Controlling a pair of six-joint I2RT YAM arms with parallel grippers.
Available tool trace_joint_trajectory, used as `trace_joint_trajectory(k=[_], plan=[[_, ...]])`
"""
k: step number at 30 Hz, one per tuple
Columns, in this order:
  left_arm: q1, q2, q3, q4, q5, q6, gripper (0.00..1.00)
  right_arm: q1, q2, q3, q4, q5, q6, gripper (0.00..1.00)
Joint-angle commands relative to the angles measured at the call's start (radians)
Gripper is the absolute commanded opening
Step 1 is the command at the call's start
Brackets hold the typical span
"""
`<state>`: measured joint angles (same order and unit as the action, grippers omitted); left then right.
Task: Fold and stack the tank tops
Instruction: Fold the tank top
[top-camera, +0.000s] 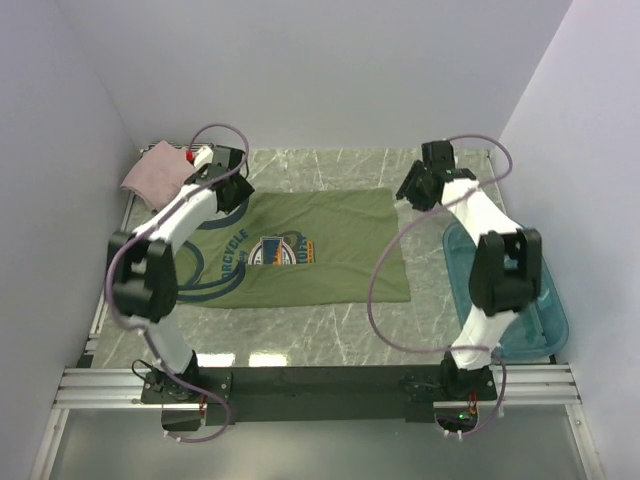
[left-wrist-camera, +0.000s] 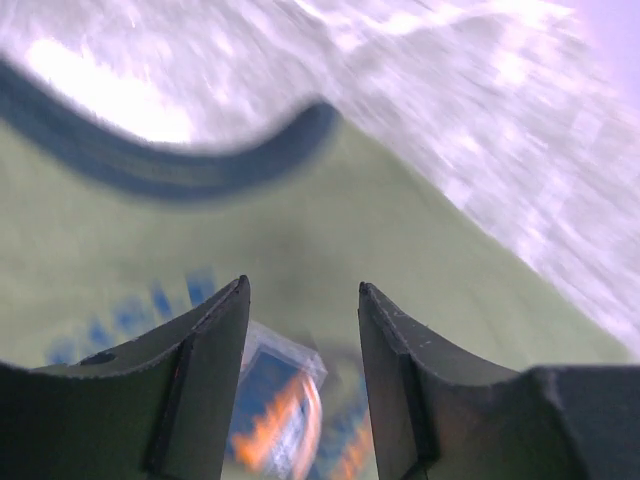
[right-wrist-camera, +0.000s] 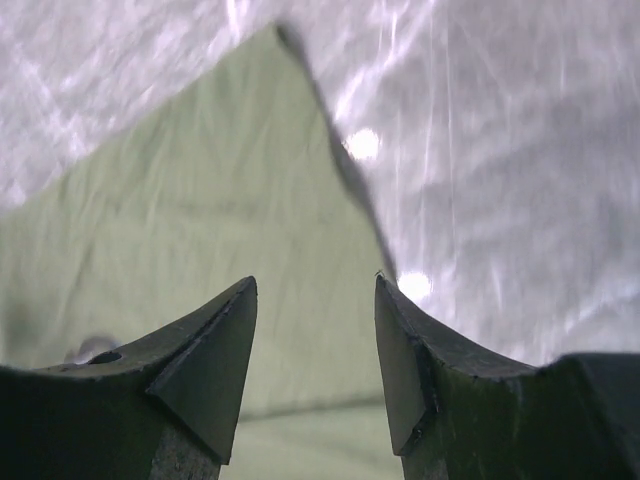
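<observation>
An olive-green tank top (top-camera: 330, 265) lies spread flat on the marble table, its round blue-orange print (top-camera: 278, 250) facing up. My left gripper (top-camera: 237, 195) hovers open over its far left part; the left wrist view shows the navy trim (left-wrist-camera: 180, 170) ahead and the print (left-wrist-camera: 280, 410) below the left gripper (left-wrist-camera: 303, 288). At the shirt's far right corner my right gripper (top-camera: 408, 195) stands open, with green cloth (right-wrist-camera: 200, 220) and bare table under the right gripper (right-wrist-camera: 315, 282). A pale pink tank top (top-camera: 155, 172) lies folded at the back left.
A translucent teal tub (top-camera: 548, 322) sits along the right wall beside the right arm. White walls close in the table on the left, back and right. A metal rail (top-camera: 320, 385) carries both arm bases at the near edge.
</observation>
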<state>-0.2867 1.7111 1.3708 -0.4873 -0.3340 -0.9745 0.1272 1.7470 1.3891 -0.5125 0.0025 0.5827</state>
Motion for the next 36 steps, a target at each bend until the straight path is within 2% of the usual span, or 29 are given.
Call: trace_joint_trajectory(k=[1,3,4,9,21,30,36], plan=[[0.070,0.148,0.086,0.082,0.107,0.143,0.53,-0.006,0.129,0.162,0.017,-0.036,-0.075,0.58],[0.081,0.212,0.119,0.127,0.177,0.207,0.52,-0.001,0.262,0.259,-0.020,-0.036,-0.070,0.57],[0.081,0.234,0.155,0.148,0.174,0.227,0.52,0.000,0.305,0.334,-0.044,-0.013,-0.067,0.57],[0.081,0.352,0.275,0.090,0.126,0.301,0.53,-0.001,0.476,0.474,-0.099,0.063,-0.086,0.57],[0.081,0.489,0.390,0.052,0.078,0.336,0.53,0.012,0.560,0.588,-0.089,0.105,-0.126,0.57],[0.083,0.528,0.410,0.042,0.081,0.352,0.53,0.049,0.628,0.672,-0.130,0.162,-0.156,0.57],[0.083,0.570,0.471,0.009,0.079,0.359,0.53,0.060,0.700,0.801,-0.205,0.174,-0.167,0.57]])
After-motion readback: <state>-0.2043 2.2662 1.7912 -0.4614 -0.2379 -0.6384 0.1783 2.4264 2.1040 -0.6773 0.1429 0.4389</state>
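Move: The left hand goes for the green tank top's far corner where the navy armhole trim ends, about 11 cm ahead, 1 cm left and 13 cm below; the printed logo lies some 6 cm back and 4 cm right of the hand. From that corner, the striped top is about 11 cm left and 8 cm farther, the pink top 20 cm left and 4 cm farther. The right hand's far hem corner lies 13 cm ahead, 1 cm left, 11 cm below; the bin's middle sits about 15 cm back and 18 cm right of this hand. Down and forward go both open hands, each roughly 10 cm each way, towards the tank top's two far corners. The left drops first, runs on nearly level, then sinks again, turning slightly clockwise. The right swoops low, lifts a little while still advancing, then settles again with its left side rolling down some 10 degrees. Both end with fingertips close about their corners, fingers unclosed. ##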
